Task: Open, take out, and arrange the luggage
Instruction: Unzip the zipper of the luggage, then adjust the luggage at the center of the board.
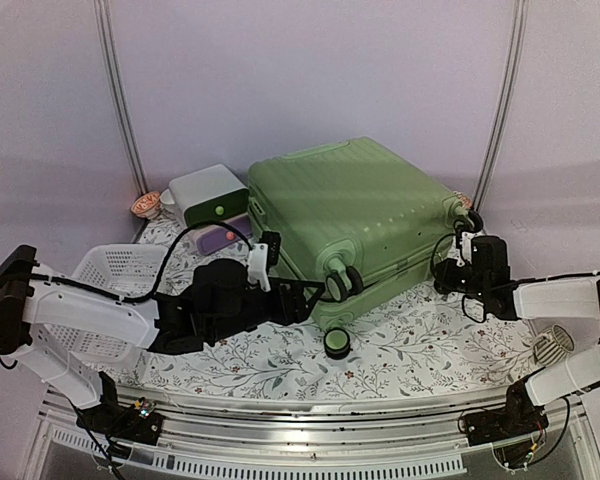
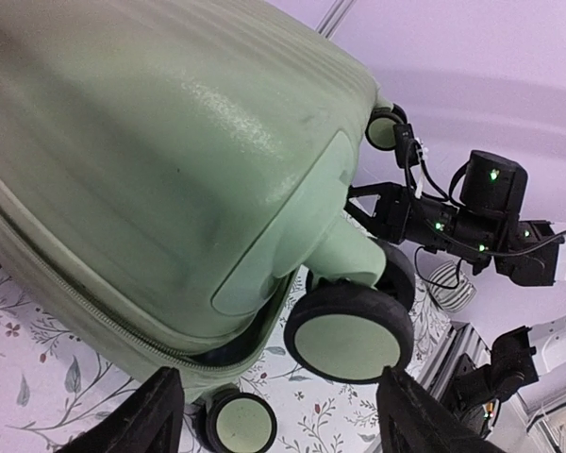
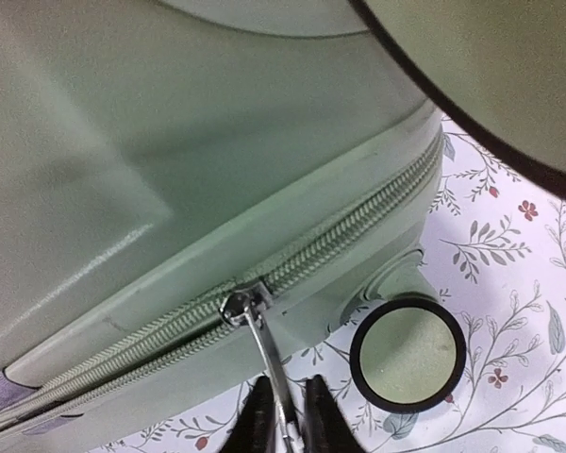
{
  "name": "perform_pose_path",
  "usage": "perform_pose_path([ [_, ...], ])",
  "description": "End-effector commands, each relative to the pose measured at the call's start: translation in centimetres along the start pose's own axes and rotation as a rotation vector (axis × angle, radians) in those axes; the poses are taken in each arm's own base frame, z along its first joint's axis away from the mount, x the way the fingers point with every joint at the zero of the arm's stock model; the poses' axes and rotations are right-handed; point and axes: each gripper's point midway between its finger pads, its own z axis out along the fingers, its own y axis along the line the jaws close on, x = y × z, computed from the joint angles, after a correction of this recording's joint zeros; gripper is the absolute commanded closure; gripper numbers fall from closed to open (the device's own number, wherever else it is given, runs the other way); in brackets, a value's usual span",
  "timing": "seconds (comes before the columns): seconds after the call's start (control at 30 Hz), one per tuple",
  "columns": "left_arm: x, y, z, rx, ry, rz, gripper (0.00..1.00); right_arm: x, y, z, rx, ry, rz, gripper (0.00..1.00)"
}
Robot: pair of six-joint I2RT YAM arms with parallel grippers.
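The light-green ribbed suitcase (image 1: 355, 215) lies flat on the flowered cloth, its black wheels toward me. My left gripper (image 2: 275, 415) is open, its fingers spread below the near-left corner, next to a wheel (image 2: 349, 342); the shell (image 2: 160, 160) gapes slightly there. My right gripper (image 3: 285, 420) is shut on the metal zipper pull (image 3: 264, 349) at the suitcase's right corner. The slider (image 3: 241, 304) sits on the zipper track, which is parted to its left and closed to its right. In the top view the right gripper (image 1: 458, 262) is at the suitcase's right edge.
A white-and-green drawer box (image 1: 208, 194) stands behind the suitcase on the left. A white perforated basket (image 1: 120, 275) lies under my left arm. A striped object (image 1: 552, 345) sits at the right. The table's metal front edge (image 1: 310, 415) is near.
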Motion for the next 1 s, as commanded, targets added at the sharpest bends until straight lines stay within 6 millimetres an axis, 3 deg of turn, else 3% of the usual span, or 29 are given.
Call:
perform_pose_path([
  [0.0,-0.3,0.6,-0.4,-0.01,-0.016,0.001,0.28,-3.2,-0.8,-0.3,0.017,-0.066,0.035,0.72],
  [0.07,-0.4,0.6,-0.6,-0.008,-0.02,-0.001,0.27,-3.5,1.1,-1.0,-0.087,-0.072,-0.034,0.55],
  [0.2,-0.5,0.6,-0.8,-0.008,-0.023,0.007,0.27,-4.0,2.4,-3.1,-0.164,-0.121,-0.082,0.39],
  [0.43,-1.0,1.0,-1.7,-0.022,-0.047,0.013,0.21,-5.9,4.1,-5.8,-0.228,-0.114,-0.134,0.3],
  [0.63,-2.4,0.3,-2.3,0.025,-0.029,0.046,0.13,-8.7,6.1,-7.5,-0.274,-0.089,-0.197,0.15],
  [0.83,-5.6,3.6,-3.1,-0.007,-0.041,0.0,0.09,-12.9,6.6,-8.0,-0.234,-0.099,-0.171,0.0],
  [0.97,-7.1,5.4,-3.6,-0.037,-0.053,0.018,0.02,-14.6,5.3,-6.4,-0.162,-0.047,-0.15,0.01],
])
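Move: The luggage's zipper pull is between the right fingers, its slider about 3 cm ahead, 1 cm left and at hand height. From that hand, the far lower wheel is roughly 3 cm ahead, 4 right and 4 below, the far upper wheel 5 ahead, 6 right and 8 above. From the left hand, the slider lies some 19 cm ahead, 25 right and 9 below; the near upper wheel is about 4 ahead, 5 right and level. The zipper pull is let go beside the far wheels as the right fingers spread from nearly shut to wide open. The right hand then climbs about 18 cm, clear of the zipper and past the luggage's upper edge, turning slightly counter-clockwise with its fingertips tipping up. The left hand, late, swings left, forward and up away from the near upper wheel, opening wider. ##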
